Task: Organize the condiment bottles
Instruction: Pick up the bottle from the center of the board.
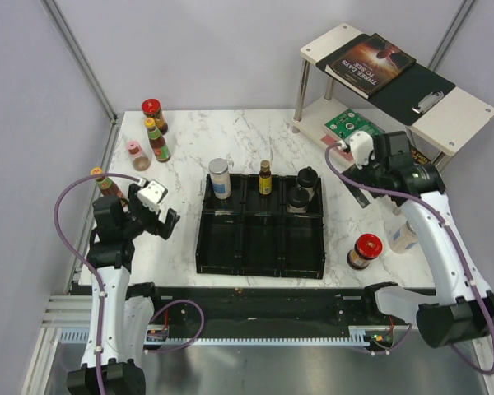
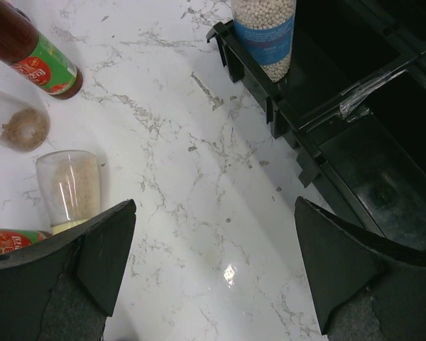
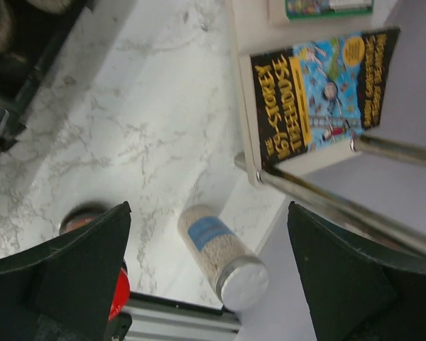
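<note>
Several condiment bottles stand in the black tray (image 1: pixel 259 247): a silver-lidded jar (image 1: pixel 220 178), a slim dark bottle (image 1: pixel 265 178) and two black-lidded jars (image 1: pixel 307 178). At the left stand a red-capped jar (image 1: pixel 154 115), a yellow-capped sauce bottle (image 1: pixel 157 141), a pink-lidded shaker (image 1: pixel 136 155) and another sauce bottle (image 1: pixel 105 183). My left gripper (image 1: pixel 155 223) hangs open over bare marble (image 2: pixel 213 263), with a clear jar (image 2: pixel 67 188) just beyond its left finger. My right gripper (image 1: pixel 399 169) is open above a silver-lidded jar (image 3: pixel 220 256) near a red-capped jar (image 1: pixel 365 251).
A white two-level shelf (image 1: pixel 445 111) with books (image 1: pixel 370 62) stands at the back right. Its metal leg (image 3: pixel 341 202) and a colourful book (image 3: pixel 319 92) lie close to my right gripper. The table's near edge and the wall run right beside the jar.
</note>
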Available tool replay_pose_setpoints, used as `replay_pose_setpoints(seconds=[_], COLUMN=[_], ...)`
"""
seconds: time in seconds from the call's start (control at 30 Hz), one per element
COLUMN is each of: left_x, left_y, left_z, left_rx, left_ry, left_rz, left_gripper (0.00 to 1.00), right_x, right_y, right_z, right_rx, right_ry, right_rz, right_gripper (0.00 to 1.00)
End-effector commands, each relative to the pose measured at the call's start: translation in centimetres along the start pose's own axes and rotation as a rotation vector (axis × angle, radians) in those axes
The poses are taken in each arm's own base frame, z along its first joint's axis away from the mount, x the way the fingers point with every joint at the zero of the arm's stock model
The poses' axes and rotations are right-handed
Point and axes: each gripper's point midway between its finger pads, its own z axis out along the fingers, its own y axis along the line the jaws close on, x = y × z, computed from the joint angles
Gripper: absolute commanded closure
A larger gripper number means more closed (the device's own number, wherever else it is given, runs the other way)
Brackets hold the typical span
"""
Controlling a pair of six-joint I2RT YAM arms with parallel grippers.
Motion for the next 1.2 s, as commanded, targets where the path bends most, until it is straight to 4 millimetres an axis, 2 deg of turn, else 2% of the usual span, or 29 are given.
replay_pose_setpoints(seconds=[0.0, 0.07, 0.1, 0.13, 0.17, 0.2, 0.27, 0.3, 0.5, 0.8, 0.97, 1.17], left_x=[-0.5, -0.6, -0.5, -0.6, -0.6, -0.6, -0.6, -0.6, -0.6, -0.5, -0.3, -0.1], left_y=[-0.4, -0.5, -0.5, -0.6, -0.6, -0.6, -0.7, -0.6, -0.8, -0.7, -0.6, -0.5], left_z=[-0.1, -0.1, -0.1, -0.1, -0.1, -0.1, -0.1, -0.1, -0.1, 0.1, 0.1, 0.2], left_rx=[0.022, 0.027, 0.029, 0.031, 0.036, 0.035, 0.038, 0.036, 0.043, 0.045, 0.044, 0.042], left_ry=[-0.028, -0.032, -0.029, -0.030, -0.031, -0.031, -0.031, -0.032, -0.035, -0.024, -0.015, -0.007], left_rz=[0.016, 0.015, 0.010, 0.012, 0.012, 0.011, 0.009, 0.011, 0.012, 0.003, -0.005, -0.011], left_gripper=[0.01, 0.00, 0.01, 0.01, 0.00, 0.00, 0.00, 0.01, 0.00, 0.00, 0.01, 0.00], right_x=[4.2, 5.4, 7.2, 7.7, 8.5, 9.8, 11.1, 12.0, 15.2, 15.1, 16.5, 17.8], right_y=[-1.2, -1.0, -1.4, -1.6, -0.9, -1.8, -1.6, -2.1, -3.8, -3.8, -4.1, -4.2], right_z=[-1.5, -1.2, -0.8, -0.8, -0.3, -0.2, 0.3, 0.3, 0.8, 1.6, 2.8, 3.2], right_rx=[0.055, 0.036, 0.038, 0.040, 0.004, 0.023, -0.007, -0.008, -0.027, -0.097, -0.099, -0.121], right_ry=[0.051, 0.056, 0.096, 0.097, 0.102, 0.120, 0.129, 0.130, 0.139, 0.076, 0.088, 0.083], right_rz=[0.054, 0.085, 0.119, 0.136, 0.152, 0.176, 0.196, 0.220, 0.326, 0.364, 0.397, 0.436], right_gripper=[0.02, 0.02, 0.02, 0.02, 0.02, 0.02, 0.02, 0.02, 0.02, 0.02, 0.02, 0.02])
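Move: The silver-lidded bottle stands to the right hand's right by about 14 cm, some 6 cm back and 17 cm below. Next to it, the red-lidded jar is roughly 12 cm to its left and 4 cm nearer the base, and the treehouse book on the low shelf lies some 19 cm farther out, about 2 cm left of it. From the left hand the same bottle is far off, about 61 cm to the right, level fore and aft, 10 cm lower. The right hand, empty and open, sweeps quickly right by some 14 cm, sinking about 10 cm and drawing back 8 cm, away from the tray side and in towards the silver-lidded bottle. Most of that travel comes early; then it slows and creeps lower over the lid, having turned about 20 degrees clockwise and tipped its fingers more steeply down with its left side raised, so that the wide-open fingertips come to either side of the lid without closing. ##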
